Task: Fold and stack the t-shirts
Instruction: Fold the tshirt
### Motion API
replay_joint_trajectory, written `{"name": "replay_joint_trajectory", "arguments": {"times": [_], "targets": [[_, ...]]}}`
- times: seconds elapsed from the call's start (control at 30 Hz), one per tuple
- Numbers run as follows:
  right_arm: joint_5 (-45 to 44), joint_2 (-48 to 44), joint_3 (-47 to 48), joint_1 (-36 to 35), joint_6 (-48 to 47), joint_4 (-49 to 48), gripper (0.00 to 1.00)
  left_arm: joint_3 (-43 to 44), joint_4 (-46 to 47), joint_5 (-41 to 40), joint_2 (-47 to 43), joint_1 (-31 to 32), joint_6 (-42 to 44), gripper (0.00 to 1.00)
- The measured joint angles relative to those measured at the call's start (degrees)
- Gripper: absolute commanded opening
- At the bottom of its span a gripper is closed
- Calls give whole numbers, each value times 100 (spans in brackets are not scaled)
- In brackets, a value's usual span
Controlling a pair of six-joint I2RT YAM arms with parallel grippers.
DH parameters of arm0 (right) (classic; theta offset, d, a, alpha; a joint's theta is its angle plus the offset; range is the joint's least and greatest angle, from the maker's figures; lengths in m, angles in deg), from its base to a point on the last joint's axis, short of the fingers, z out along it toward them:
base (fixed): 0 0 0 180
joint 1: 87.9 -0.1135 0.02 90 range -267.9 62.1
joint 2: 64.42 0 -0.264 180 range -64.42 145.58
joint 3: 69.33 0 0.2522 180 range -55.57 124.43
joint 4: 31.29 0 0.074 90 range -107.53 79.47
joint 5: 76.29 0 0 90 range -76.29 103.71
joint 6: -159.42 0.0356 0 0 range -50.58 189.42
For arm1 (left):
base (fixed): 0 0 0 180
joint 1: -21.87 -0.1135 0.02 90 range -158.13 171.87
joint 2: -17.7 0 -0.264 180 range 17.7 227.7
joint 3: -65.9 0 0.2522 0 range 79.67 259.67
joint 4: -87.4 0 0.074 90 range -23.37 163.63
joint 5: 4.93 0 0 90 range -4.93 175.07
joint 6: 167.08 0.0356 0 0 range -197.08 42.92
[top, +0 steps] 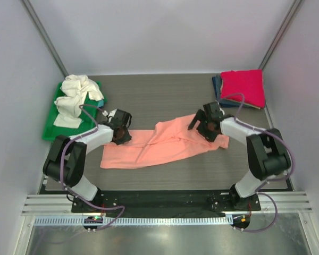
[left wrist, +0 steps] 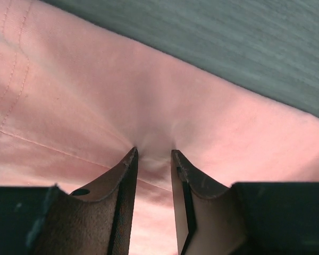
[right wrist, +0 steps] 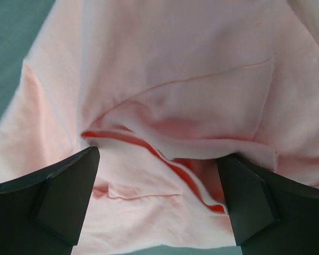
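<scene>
The salmon-pink t-shirt (top: 154,146) lies spread lengthwise across the middle of the table. My left gripper (top: 121,135) presses down on its left end. In the left wrist view the fingertips (left wrist: 132,156) stand a narrow gap apart, and the pink cloth (left wrist: 149,106) puckers up between them. My right gripper (top: 204,127) is over the shirt's right end. It stands wide open in the right wrist view (right wrist: 158,155), straddling a raised fold (right wrist: 175,133) of the pink fabric without gripping it.
A crumpled cream-white t-shirt (top: 77,95) sits on the green tray (top: 50,125) at the back left. A folded magenta-red t-shirt (top: 243,87) lies on top of dark blue ones (top: 217,85) at the back right. White walls enclose the table.
</scene>
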Motion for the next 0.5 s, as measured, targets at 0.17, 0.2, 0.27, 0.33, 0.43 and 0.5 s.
{"name": "replay_joint_trajectory", "arguments": {"times": [0.17, 0.2, 0.27, 0.33, 0.43, 0.5], "targets": [[280, 1980, 2380, -254, -380, 177, 98, -820, 332, 157, -741, 216, -461, 33], [302, 2337, 2844, -310, -446, 195, 98, -946, 354, 216, -872, 280, -588, 32], [398, 3051, 3884, -431, -588, 264, 98, -1233, 422, 348, -1169, 448, -890, 31], [463, 3593, 4662, -503, -697, 278, 98, -1521, 470, 472, -1469, 750, -1252, 31], [680, 4520, 6072, -557, -909, 409, 97, -1934, 769, 817, -1827, 1335, -1882, 31], [885, 5184, 7147, -570, -1019, 417, 97, -2118, 905, 1034, -1978, 1768, -2288, 31]]}}
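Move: Both hands are already down on the coral shirt, its middle some 20 cm to the left hand's right and level with it, and about 20 cm left and 5 cm back from the right hand. The green bin lies about 22 cm left and 15 cm ahead of the left hand; the folded stack stands some 20 cm right and 23 cm ahead of the right hand. Both hands drag the shirt counter-clockwise, the right some 28 cm forward-left, the left about 15 cm back-right. ##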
